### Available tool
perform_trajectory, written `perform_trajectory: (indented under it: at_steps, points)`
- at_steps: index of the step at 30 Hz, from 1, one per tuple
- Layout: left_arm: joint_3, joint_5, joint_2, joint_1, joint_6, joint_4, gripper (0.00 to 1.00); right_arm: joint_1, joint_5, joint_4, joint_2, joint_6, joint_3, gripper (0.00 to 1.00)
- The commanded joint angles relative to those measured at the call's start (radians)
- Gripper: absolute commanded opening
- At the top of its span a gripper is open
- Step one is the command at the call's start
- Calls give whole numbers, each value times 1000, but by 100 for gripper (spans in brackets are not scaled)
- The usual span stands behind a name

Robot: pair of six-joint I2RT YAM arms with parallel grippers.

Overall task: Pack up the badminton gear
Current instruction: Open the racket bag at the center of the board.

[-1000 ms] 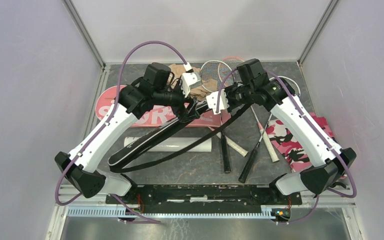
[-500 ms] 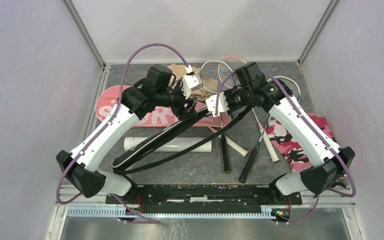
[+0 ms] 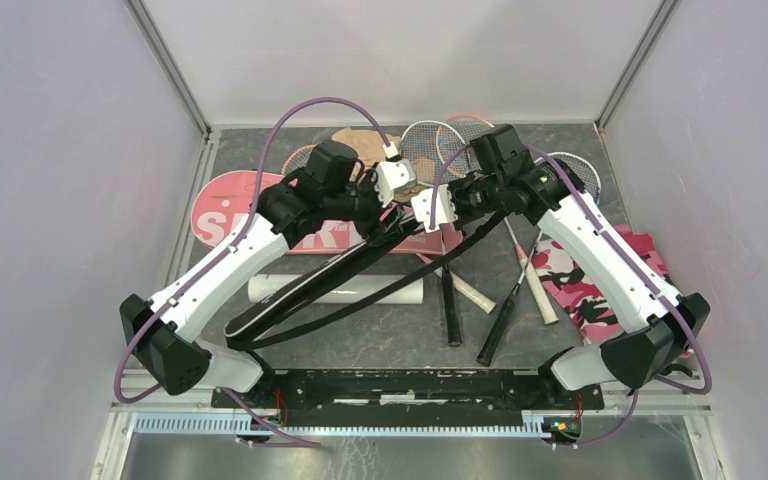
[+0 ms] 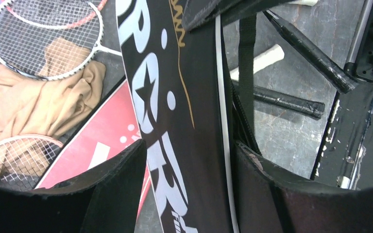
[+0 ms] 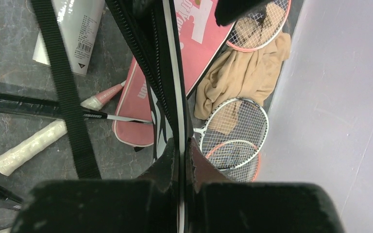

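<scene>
A black cover (image 3: 310, 290) printed "SPORT" hangs slanted above the table, its strap (image 3: 380, 295) drooping below it. My right gripper (image 5: 182, 145) is shut on the cover's white-piped edge (image 5: 175, 73). My left gripper (image 4: 189, 150) straddles the cover's width (image 4: 175, 121), a finger (image 4: 111, 184) beside each edge. In the top view the left gripper (image 3: 385, 218) and right gripper (image 3: 447, 222) nearly meet. Beneath lie a pink cover (image 3: 230, 215) and a long white tube (image 3: 360, 290). Rackets (image 3: 430, 150) lie at the back and right. I see no shuttlecocks.
A tan cloth (image 3: 360, 143) is bunched at the back wall under racket heads. A pink camouflage cloth (image 3: 580, 285) lies at the right. Racket handles (image 3: 450, 305) cross the table's middle near the tube. White walls close in on three sides.
My left arm has swung right toward the right gripper, and its jaws have narrowed onto the black cover. The cover's near end shifted slightly right. The right arm barely moved.
</scene>
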Motion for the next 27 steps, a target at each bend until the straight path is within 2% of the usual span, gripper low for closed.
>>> perform_trajectory:
  at_steps: [1, 4, 10, 13, 17, 27]
  points:
    - [-27, 13, 14, -10, 22, 158, 68, 5, -83, 16, -30, 5, 1, 1]
    - [-46, 54, 22, -10, 3, 242, 65, 3, -88, 27, -27, 18, -12, 3]
    - [-46, 162, 80, -10, -26, 304, 48, -13, -101, 76, -44, 52, -52, 6]
    - [-40, 213, 115, -10, -58, 325, 34, -22, -104, 98, -50, 72, -60, 10]
    - [-6, 224, 146, -10, -83, 318, 4, -38, -77, 147, -64, 132, -68, 18]
    - [19, -89, 106, -7, -215, 378, 2, -83, 33, 402, -179, 393, -164, 56]
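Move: The racket bag hangs from the right fingers with its white-piped edge also running between the open left ones. The stretch the left hand will shut on is about 5 cm to its right, 1 cm ahead and 2 cm below. Well below the left hand, the shuttle tube is roughly 15 cm back and 12 cm left, the pink bag 4 cm ahead and 15 cm left, the tan cloth 20 cm ahead. From the right hand, that stretch is some 4 cm left. Rightward and slightly down, about 5 cm, the left hand slides along the racket bag's piped edge towards the right gripper, closing from wide to pinch it, then carries it a couple of centimetres forward. The right hand, still pinching at first, dips 2 cm, then opens about halfway, releases its pinch and rises while backing right and turning clockwise some 10–15 degrees. ##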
